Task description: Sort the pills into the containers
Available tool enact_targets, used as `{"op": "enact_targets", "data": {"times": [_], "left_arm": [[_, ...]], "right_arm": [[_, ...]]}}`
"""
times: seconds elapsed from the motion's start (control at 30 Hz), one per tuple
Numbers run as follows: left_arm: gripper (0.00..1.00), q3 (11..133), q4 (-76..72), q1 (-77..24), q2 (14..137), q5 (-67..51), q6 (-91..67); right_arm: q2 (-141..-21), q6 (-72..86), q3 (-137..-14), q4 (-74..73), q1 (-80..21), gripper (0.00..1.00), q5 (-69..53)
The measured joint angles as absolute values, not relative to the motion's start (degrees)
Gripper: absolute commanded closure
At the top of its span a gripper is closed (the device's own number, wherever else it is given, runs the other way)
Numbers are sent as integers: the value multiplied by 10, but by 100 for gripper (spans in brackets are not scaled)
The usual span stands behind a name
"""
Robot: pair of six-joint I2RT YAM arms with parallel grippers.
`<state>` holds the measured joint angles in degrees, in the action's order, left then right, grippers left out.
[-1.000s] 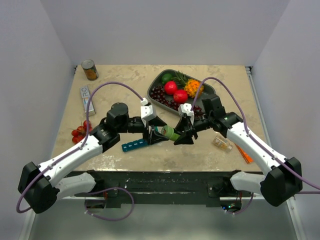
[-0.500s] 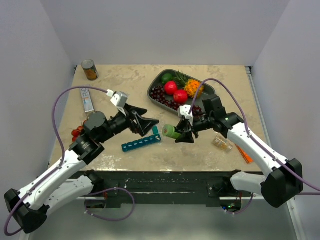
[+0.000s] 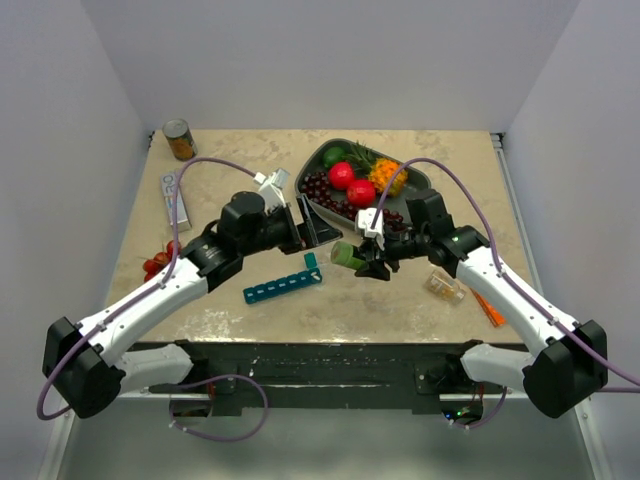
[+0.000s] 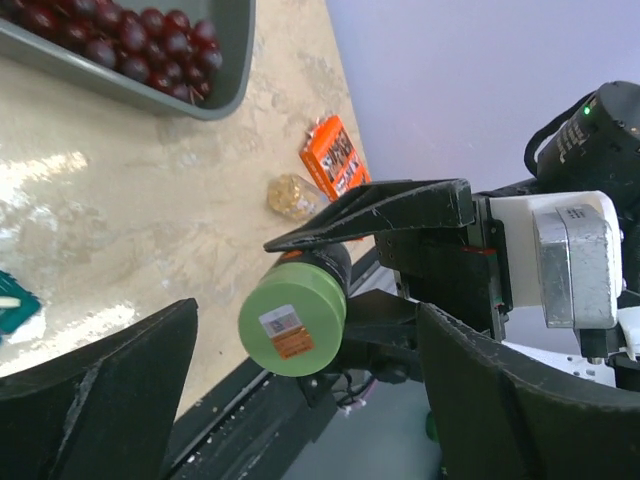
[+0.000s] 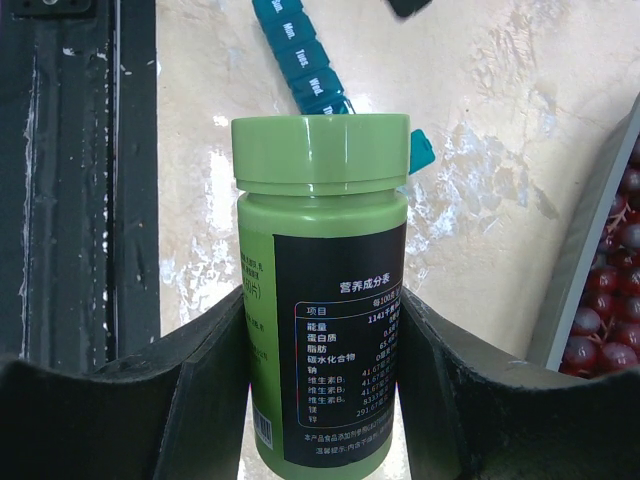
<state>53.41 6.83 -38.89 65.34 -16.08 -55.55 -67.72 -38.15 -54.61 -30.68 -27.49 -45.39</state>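
Observation:
A green pill bottle (image 3: 343, 256) with its green cap on lies level in my right gripper (image 3: 362, 262), held above the table. In the right wrist view the gripper (image 5: 322, 300) is shut on the bottle (image 5: 320, 200) at its black label. My left gripper (image 3: 322, 228) stands open just left of the cap, touching nothing. In the left wrist view the gripper (image 4: 307, 312) faces the cap (image 4: 293, 327). The teal containers (image 3: 283, 285) lie on the table below, one lid raised; they also show in the right wrist view (image 5: 300, 60). No pills show.
A dark grey fruit tray (image 3: 303, 190) with grapes and red fruit sits behind the grippers. A can (image 3: 180, 140) and a white box (image 3: 175, 198) stand at the back left, tomatoes (image 3: 160, 262) at the left. A clear packet (image 3: 445, 285) and an orange packet (image 3: 488, 305) lie at the right.
My left gripper let go of the cap end and opened wide, swung away left, then came back toward the bottle. The right gripper kept hold and shifted slightly.

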Motion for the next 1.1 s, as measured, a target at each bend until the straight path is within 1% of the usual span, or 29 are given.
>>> {"op": "enact_targets", "data": {"times": [0.07, 0.17, 0.23, 0.3, 0.43, 0.5, 0.53, 0.57, 0.63, 0.67, 0.7, 0.73, 0.8, 0.83, 0.93, 1.1], "left_arm": [[12, 541, 72, -399, 663, -161, -560], [20, 543, 75, -410, 672, -161, -560], [23, 543, 78, -414, 677, -161, -560], [26, 543, 81, -417, 684, -161, -560], [27, 543, 86, -421, 698, -164, -558], [31, 543, 87, -423, 701, -167, -557], [34, 543, 87, -424, 704, -169, -557], [41, 543, 86, -425, 705, -172, -555], [49, 543, 84, -426, 709, -181, -553], [58, 543, 83, -427, 711, -185, -550], [62, 543, 81, -427, 712, -187, -547], [70, 543, 80, -427, 714, -190, -544], [77, 543, 76, -427, 715, -195, -537], [83, 543, 74, -426, 716, -199, -531], [92, 540, 64, -423, 717, -220, -504], [95, 528, 36, -414, 726, -301, -388]], "right_arm": [[-677, -382, -546, -305, -275, 100, -451], [-677, -382, -546, -304, -275, 100, -448], [-677, -381, -546, -304, -275, 100, -447], [-677, -381, -546, -304, -275, 100, -447], [-677, -379, -546, -303, -275, 100, -447], [-677, -379, -546, -304, -275, 100, -447], [-677, -379, -546, -303, -275, 100, -447], [-677, -378, -546, -303, -275, 100, -447], [-677, -377, -546, -303, -275, 100, -447], [-677, -376, -546, -303, -275, 100, -447], [-677, -376, -546, -304, -275, 100, -447], [-677, -375, -546, -305, -275, 100, -447], [-677, -375, -546, -306, -274, 100, -447], [-677, -375, -546, -307, -274, 100, -447], [-677, -375, -546, -313, -274, 100, -452], [-677, -378, -546, -339, -273, 100, -469]]}}
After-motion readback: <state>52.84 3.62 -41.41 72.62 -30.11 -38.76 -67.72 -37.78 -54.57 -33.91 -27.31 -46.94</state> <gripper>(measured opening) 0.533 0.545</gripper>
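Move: The green cap, on the bottle held in the right gripper, lies about 3 cm right, 2 cm back and 3 cm below the open left gripper. The teal pill organizer lies on the table roughly 9 cm left, 6 cm back and 24 cm below that gripper. The fruit tray's middle is some 17 cm ahead, 9 cm right and 23 cm below. From the right gripper, the cap is about 5 cm left, 1 cm forward and 3 cm up. Bring the left gripper about 5 cm down, right and slightly back onto the cap, closing its fingers until they pinch the rim. Then twist it clockwise, seen facing the cap, by some 20 degrees while drifting back a centimetre or two. Keep the bottle gripped in the right hand, letting it give back about 1 cm during the twist. ##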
